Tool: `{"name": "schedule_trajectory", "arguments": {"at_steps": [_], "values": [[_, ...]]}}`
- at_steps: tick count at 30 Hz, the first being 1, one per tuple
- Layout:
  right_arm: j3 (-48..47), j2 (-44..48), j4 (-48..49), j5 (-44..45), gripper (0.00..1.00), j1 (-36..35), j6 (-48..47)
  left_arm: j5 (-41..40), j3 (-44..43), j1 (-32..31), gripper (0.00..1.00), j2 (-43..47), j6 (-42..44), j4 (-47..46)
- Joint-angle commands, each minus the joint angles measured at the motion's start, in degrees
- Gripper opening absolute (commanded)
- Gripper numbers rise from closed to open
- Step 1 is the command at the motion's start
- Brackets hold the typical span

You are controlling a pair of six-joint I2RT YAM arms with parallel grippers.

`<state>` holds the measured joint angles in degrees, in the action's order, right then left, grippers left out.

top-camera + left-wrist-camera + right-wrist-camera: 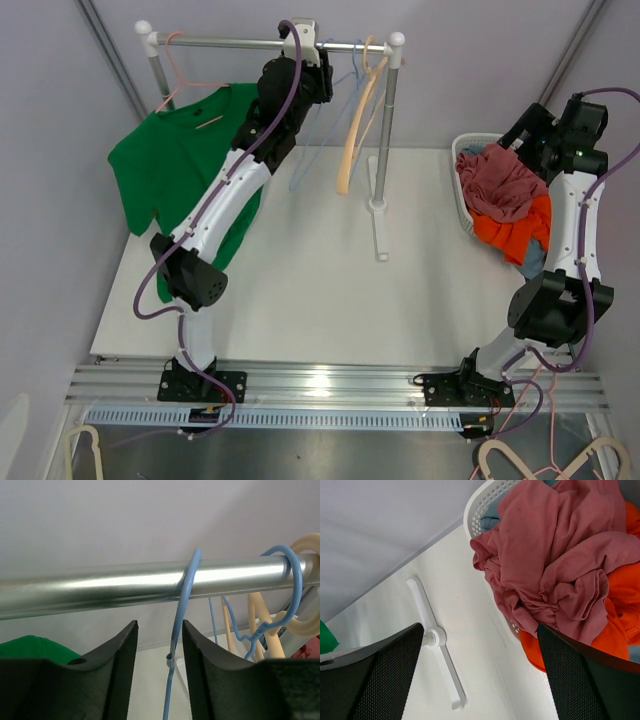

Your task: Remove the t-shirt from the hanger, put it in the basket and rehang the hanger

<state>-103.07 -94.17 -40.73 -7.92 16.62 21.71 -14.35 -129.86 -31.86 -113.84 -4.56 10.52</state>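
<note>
The green t-shirt hangs on a pink hanger at the left end of the metal rail. My left gripper is raised to the rail, right of the shirt. In the left wrist view it is open just below the rail, with the wire neck of an empty blue hanger between the jaws, touching neither. A corner of the green shirt shows at lower left. My right gripper is open and empty above the basket's left edge.
A second blue hanger and a tan hanger hang further right on the rail. The rack's post stands on a white foot. A white basket at the right holds pink and orange clothes.
</note>
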Motion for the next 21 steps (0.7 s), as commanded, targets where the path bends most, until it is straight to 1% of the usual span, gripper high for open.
{"name": "schedule_trajectory", "arguments": {"at_steps": [1, 2, 4, 8, 10, 11, 12, 13, 14, 16, 17, 18, 19, 21], "values": [[-0.47, 1.97, 0.04, -2.27, 0.99, -0.01, -1.06, -0.06, -0.48, -0.40, 0.46, 3.89, -0.98, -0.24], [-0.47, 2.23, -0.05, -2.45, 0.99, -0.18, -1.06, -0.41, -0.48, -0.40, 0.50, 4.93, -0.98, 0.02], [-0.56, 3.11, -0.58, -2.62, 0.99, -0.36, -0.97, -0.50, -0.30, -0.40, 0.50, 6.43, -1.15, 0.90], [-0.47, 4.26, -1.37, -2.54, 0.99, -0.63, -1.15, 0.72, 0.22, -0.23, 0.51, 13.53, -1.24, 4.14], [-0.12, 4.87, -1.89, -2.71, 1.00, -0.80, -0.97, 0.99, 3.19, 0.30, 0.53, 16.62, -1.59, 5.55], [0.40, 4.96, -2.07, -2.71, 0.99, -1.41, -0.89, 1.34, 4.34, 0.74, 0.59, 18.37, -1.60, 5.65], [0.85, 5.22, -2.33, -2.80, 0.99, -1.85, -0.80, 1.69, 7.31, 1.35, 0.63, 21.96, -1.68, 5.73], [1.37, 6.10, -2.16, -2.54, 0.99, -2.38, -0.80, 2.39, 8.74, 2.23, 0.68, 23.74, -2.21, 5.82], [2.16, 6.71, -1.99, -2.27, 1.00, -3.69, -0.80, 3.09, 13.19, 4.67, 0.78, 25.41, -2.91, 6.35], [5.06, 8.03, -0.50, -2.18, 1.00, -4.75, -0.62, 4.59, 16.47, 8.11, 0.82, 30.23, -5.44, 6.88], [6.03, 9.26, 0.12, -2.36, 0.99, -5.19, -0.45, 5.29, 21.70, 12.13, 0.87, 31.82, -6.42, 6.62], [6.73, 9.79, 0.91, -2.62, 1.00, -5.89, -0.36, 5.91, 23.67, 14.08, 0.92, 33.23, -7.21, 6.09], [7.78, 10.14, 1.18, -3.06, 1.00, -6.25, -0.44, 6.09, 25.43, 17.93, 0.98, 35.94, -7.74, 5.48], [8.06, 10.50, 1.18, -3.50, 0.99, -7.12, -0.71, 8.27, 32.54, 21.73, 1.00, 38.42, -7.83, 2.94]]}}
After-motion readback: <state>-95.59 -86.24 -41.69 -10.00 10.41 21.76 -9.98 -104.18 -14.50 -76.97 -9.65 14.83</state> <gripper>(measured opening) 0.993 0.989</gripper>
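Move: Between the left fingertips stands the first blue hanger, hooked on the rail some 3 cm ahead and 3 cm up. The green t-shirt's middle is about 25 cm left, 8 cm back and 20 cm below that hand; its pink hanger lies 25 cm left, nearly level ahead and 2 cm below. The wooden hanger is 7 cm right, 3 cm back and 10 cm below. From the right hand, the t-shirt is roughly 65 cm left, 2 cm back and 5 cm lower. Backing up and away from the rail, the left hand opens its half-parted fingers wide and leaves the blue hanger, then sweeps left towards the pink hanger, ending about 20 cm left, 13 cm back and 9 cm up, turning some 10 degrees counter-clockwise. The empty, wide-open right hand drifts about 6 cm left and a little back, away from the basket towards the t-shirt. ##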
